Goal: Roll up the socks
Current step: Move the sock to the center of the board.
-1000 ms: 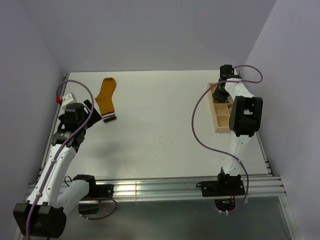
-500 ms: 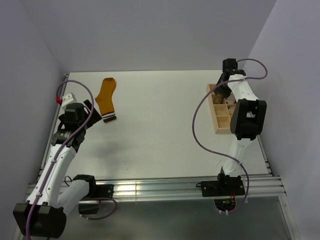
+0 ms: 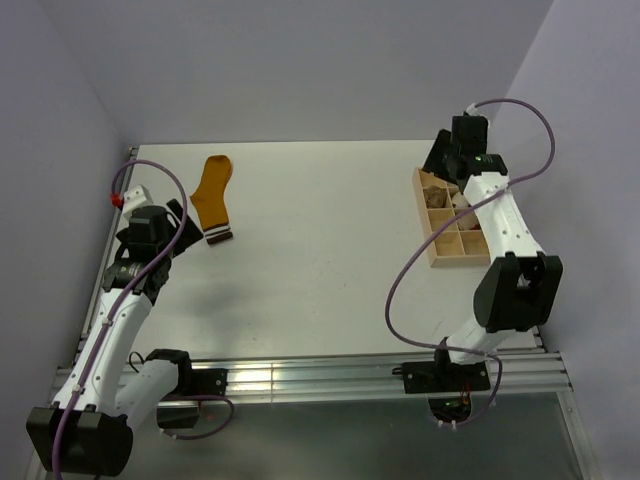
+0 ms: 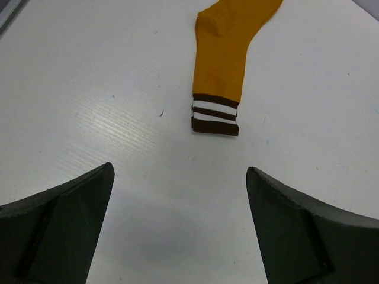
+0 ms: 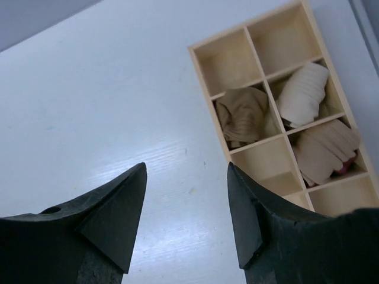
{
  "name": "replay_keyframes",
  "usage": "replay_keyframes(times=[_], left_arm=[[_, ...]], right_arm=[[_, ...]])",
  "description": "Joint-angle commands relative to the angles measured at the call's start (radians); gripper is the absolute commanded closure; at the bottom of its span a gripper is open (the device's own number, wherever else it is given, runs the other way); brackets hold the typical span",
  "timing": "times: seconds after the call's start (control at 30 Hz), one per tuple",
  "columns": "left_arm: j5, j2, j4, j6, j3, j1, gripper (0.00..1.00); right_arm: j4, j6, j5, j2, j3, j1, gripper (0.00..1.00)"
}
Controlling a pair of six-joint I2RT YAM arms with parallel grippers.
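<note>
The mustard-orange sock (image 3: 213, 194) lies flat at the back left of the table, its striped cuff (image 4: 215, 115) toward my left gripper (image 4: 179, 168). That gripper (image 3: 188, 222) hovers just short of the cuff, open and empty. A tan-brown sock (image 5: 240, 115), bunched up, rests in a middle compartment of the wooden box (image 5: 205, 89); from above the tan-brown sock (image 3: 438, 198) shows in the box's left column. My right gripper (image 5: 186, 167) is raised above the table beside the box, open with nothing between its fingers; from above the right gripper (image 3: 441, 160) sits at the box's far end.
The wooden box (image 3: 426, 215) stands at the right side of the table. It also holds a cream-white rolled bundle (image 5: 302, 93) and a beige bundle (image 5: 327, 151). Purple-grey walls close in on the left, back and right.
My right gripper has lifted out of the box and its jaws have spread, leaving the tan-brown sock in a compartment. The right arm has swung upward. The left arm has not moved.
</note>
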Motion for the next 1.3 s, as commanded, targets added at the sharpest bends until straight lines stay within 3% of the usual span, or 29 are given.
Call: replay_keyframes(times=[0.0, 0.23, 0.47, 0.67, 0.87, 1.27], left_arm=[[0.013, -0.021, 0.033, 0.001, -0.007, 0.008, 0.0], [0.022, -0.012, 0.039, -0.005, -0.009, 0.014, 0.0], [0.068, 0.011, 0.062, -0.006, -0.02, 0.018, 0.01], [0.137, 0.069, 0.073, -0.012, -0.006, 0.017, 0.01], [0.209, 0.239, 0.049, -0.068, 0.06, 0.005, 0.02], [0.068, 0.738, 0.157, -0.149, 0.368, -0.063, 0.05]], right_arm=[[0.17, -0.082, 0.055, -0.166, -0.087, 0.075, 0.36], [0.405, -0.105, 0.047, -0.566, -0.427, 0.15, 0.19], [0.624, -0.065, -0.094, -1.02, -0.737, 0.157, 0.15], [0.617, 0.018, -0.109, -1.33, -0.909, 0.163, 0.05], [0.508, 0.025, -0.086, -1.404, -0.942, 0.198, 0.04], [0.479, 0.01, -0.186, -1.278, -0.936, 0.255, 0.05]])
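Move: Ahead of the left hand by about 17 cm, 2 cm to its right and some 18 cm below, lies the middle of the mustard sock; its striped cuff is nearer, about 6 cm ahead and 5 cm right. From the right hand the mustard sock is roughly 57 cm left and 3 cm ahead. The rolled brown sock lies about 3 cm ahead of the right hand, 4 cm right and 18 cm below. Swooping towards the mustard sock, the left hand starts slowly, then speeds forward and down about 10 cm each and some 6 cm right, tipping its open fingers down and coming low over the cuff end without visible contact. Meanwhile the empty right hand pulls back over 20 cm from the box, drifting left, rising then sinking partway; its fingers open wide and tilt up. ##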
